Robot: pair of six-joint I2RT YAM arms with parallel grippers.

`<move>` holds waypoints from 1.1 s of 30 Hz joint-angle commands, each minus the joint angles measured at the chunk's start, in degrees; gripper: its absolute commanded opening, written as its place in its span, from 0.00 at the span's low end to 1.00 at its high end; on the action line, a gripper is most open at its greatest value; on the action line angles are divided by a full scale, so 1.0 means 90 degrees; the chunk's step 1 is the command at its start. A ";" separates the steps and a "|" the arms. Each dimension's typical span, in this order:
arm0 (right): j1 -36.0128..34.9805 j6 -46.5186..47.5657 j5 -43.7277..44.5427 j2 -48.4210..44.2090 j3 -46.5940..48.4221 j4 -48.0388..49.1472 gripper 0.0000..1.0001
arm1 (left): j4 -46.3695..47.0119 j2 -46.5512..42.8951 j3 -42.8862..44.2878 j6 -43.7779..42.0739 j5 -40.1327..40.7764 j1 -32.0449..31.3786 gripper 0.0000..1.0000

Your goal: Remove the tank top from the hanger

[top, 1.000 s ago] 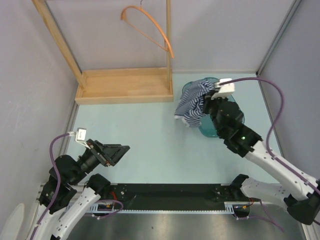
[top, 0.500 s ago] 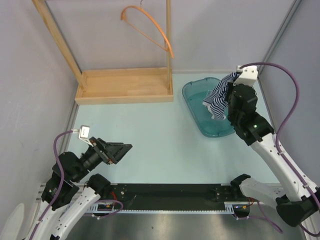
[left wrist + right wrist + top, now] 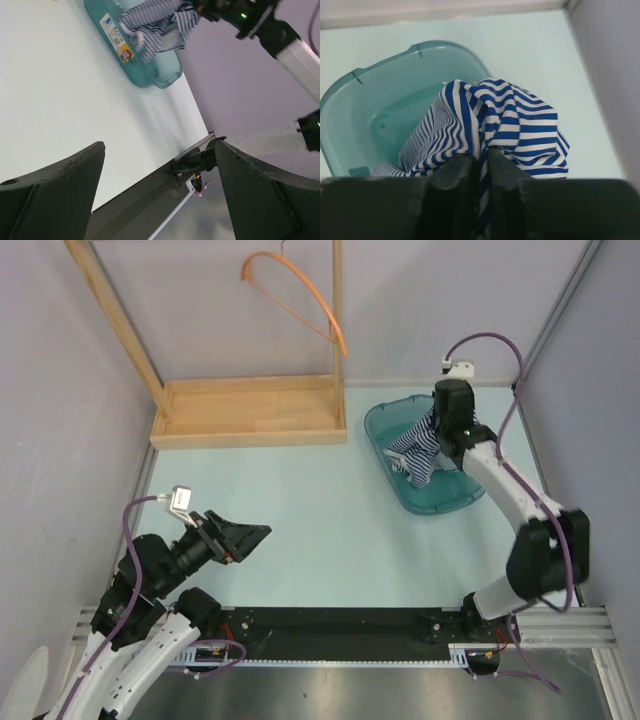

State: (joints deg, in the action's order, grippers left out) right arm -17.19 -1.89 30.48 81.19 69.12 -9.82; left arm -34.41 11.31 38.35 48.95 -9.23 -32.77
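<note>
The orange hanger (image 3: 300, 295) hangs bare from the wooden rack at the back. The navy-and-white striped tank top (image 3: 413, 452) is bunched and dangles over the teal basin (image 3: 440, 502). My right gripper (image 3: 432, 436) pinches it from above. In the right wrist view the gripper (image 3: 481, 156) has its fingers nearly together with a fold of the tank top (image 3: 515, 117) caught between them, above the basin (image 3: 350, 90). My left gripper (image 3: 250, 535) hovers open and empty at the near left. Its wrist view looks between the open gripper (image 3: 160, 145) at the tank top (image 3: 157, 25) far off.
A wooden rack with a tray base (image 3: 250, 412) and upright posts stands at the back left. Grey walls close in on the left and right. The black rail with the arm bases (image 3: 340, 625) runs along the near edge.
My right arm carried the tank top from the basin's left rim to the right, then settled it lower over the basin. The left gripper edged slightly forward, still open.
</note>
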 commanded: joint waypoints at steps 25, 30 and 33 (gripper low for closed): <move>-0.1457 -0.2288 -0.1756 -0.0611 0.0681 -0.2806 1.00 | 0.1751 0.1321 -0.0374 0.0166 -0.1269 -0.0351 0.95; -0.3173 -0.3196 -0.1990 -0.1460 -0.0713 -0.1967 1.00 | 0.2378 0.2042 -0.0570 0.0089 -0.0723 -0.1220 0.96; -0.3859 -0.3861 -0.1785 -0.2280 -0.1844 -0.1195 1.00 | 0.2670 0.2142 -0.0667 0.0079 -0.0556 -0.1407 0.96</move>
State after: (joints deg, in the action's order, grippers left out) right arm -45.25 -27.44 13.52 68.99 62.54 -29.67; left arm -17.69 29.69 33.19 49.52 -17.10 -43.13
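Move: The right hand holds the tank top, bunched in its fingertips and hanging below them, over the teal bin, whose middle lies about 2 cm ahead, 5 cm left and 20 cm below. The wooden stand's base is centred roughly 13 cm ahead, 50 left and 20 below; the orange hanger hangs about 13 cm ahead, 35 left and 15 above. From the left hand, the bin is some 32 cm ahead, 36 right and 20 below. The right hand pushes about 5 cm forward and down and shifts left over the bin, opening wide to let go of the tank top, then rises slightly and pulls back some 20 cm while swinging left, away from the bin, turning about 30 degrees counter-clockwise with the fingers tipping down. The left hand, open and empty, drifts about 7 cm right and, late on, a little down, turning clockwise. ##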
